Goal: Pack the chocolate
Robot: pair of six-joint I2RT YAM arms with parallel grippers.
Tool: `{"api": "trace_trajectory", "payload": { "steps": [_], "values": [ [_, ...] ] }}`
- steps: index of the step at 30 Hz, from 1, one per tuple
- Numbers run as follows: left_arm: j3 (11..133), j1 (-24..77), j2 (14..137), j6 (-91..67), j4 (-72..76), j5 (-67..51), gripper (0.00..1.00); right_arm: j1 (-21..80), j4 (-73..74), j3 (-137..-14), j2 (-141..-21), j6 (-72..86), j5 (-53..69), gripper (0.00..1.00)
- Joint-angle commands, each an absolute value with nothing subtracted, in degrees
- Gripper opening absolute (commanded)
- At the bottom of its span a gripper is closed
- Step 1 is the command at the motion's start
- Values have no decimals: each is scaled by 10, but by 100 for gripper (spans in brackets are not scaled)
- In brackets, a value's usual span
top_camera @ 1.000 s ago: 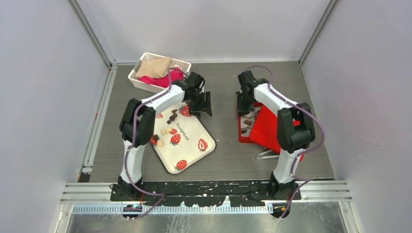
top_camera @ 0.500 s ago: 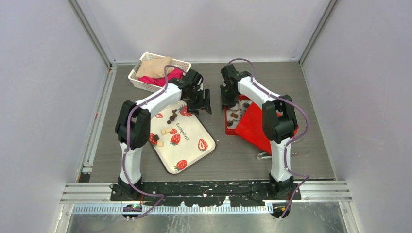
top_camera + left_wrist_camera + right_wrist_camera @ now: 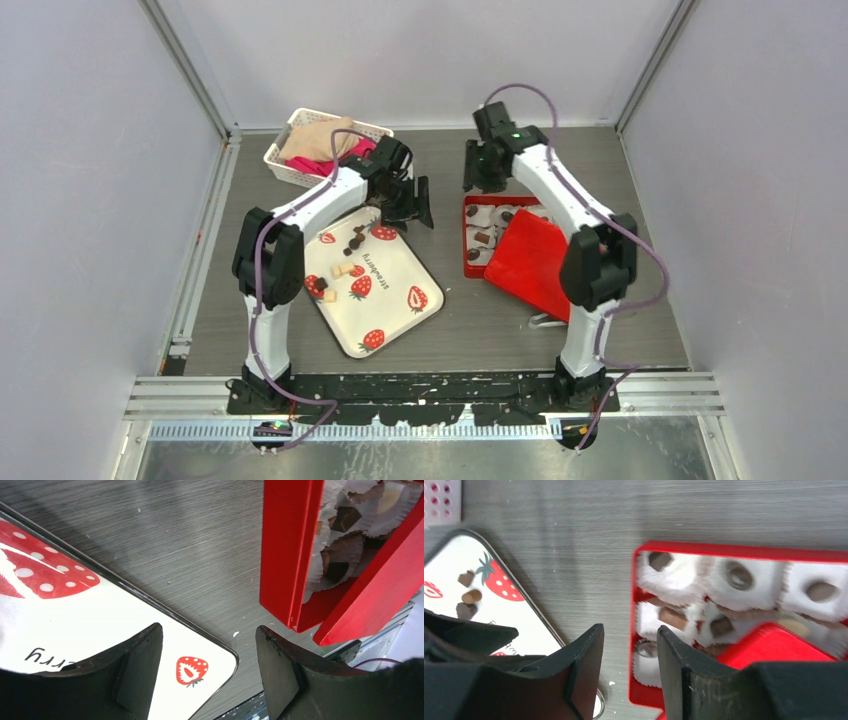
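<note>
Several dark chocolate pieces (image 3: pixel 353 240) lie on the strawberry-print tray (image 3: pixel 395 262), seen also as chocolate pieces (image 3: pixel 466 578) in the right wrist view. More chocolate (image 3: pixel 672 617) sits in white paper cups inside the red box (image 3: pixel 466 235). In the left wrist view the box's chocolate (image 3: pixel 345 517) shows behind the red box wall (image 3: pixel 285 555). My left gripper (image 3: pixel 408 203) hangs open over the tray's far corner, its jaws (image 3: pixel 207 665) empty. My right gripper (image 3: pixel 483 178) stands open and empty above the box's far left corner (image 3: pixel 629 665).
The red lid (image 3: pixel 530 262) leans over the box's right half. A white basket (image 3: pixel 296 176) with cloth stands at the far left. A thin metal utensil (image 3: pixel 545 320) lies near the right arm, in front of the lid.
The red box has slid left. My right gripper has risen from the box toward the far side and its jaws have parted. The left gripper has drifted slightly farther back.
</note>
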State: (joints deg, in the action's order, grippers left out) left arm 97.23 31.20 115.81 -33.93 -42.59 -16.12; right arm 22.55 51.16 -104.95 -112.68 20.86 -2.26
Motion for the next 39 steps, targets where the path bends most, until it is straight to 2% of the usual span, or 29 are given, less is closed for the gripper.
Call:
{"api": "trace_trajectory", "payload": {
  "steps": [1,7,10,14,25,32,39],
  "values": [
    [1026,329,1135,-307,-436,-169,69,134,492,-975,-965,265,-88,50],
    [1077,372,1157,-277,-462,-156,71,-105,479,-739,-786,331,-56,77],
    [1080,379,1170,-277,-458,-178,72,-173,509,-668,-738,352,-67,83],
    [1086,392,1182,-270,-459,-196,74,-204,503,-609,-700,377,-61,85],
    [1073,422,1143,-253,-483,-186,73,-233,503,-601,-720,386,-36,87],
    [982,453,1075,-249,-472,-220,70,-233,507,-601,-715,375,-22,87],
    [907,475,1076,-227,-470,-294,72,-234,515,-544,-679,359,12,88]
  ]
}}
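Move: The red lid leans on the chocolate box, its middle about 20 cm back and 10 cm right of the right hand, some 11 cm lower; from the left hand it lies about 28 cm right and 13 cm back. The box's middle is about 12 cm back and 8 cm right of the right hand, or 5 cm back and 26 cm right of the left. The strawberry tray sits 15 cm back and 8 cm left of the left hand. Right hand swings some 27 cm right and back past the box, opening wider; left draws back 13 cm. ##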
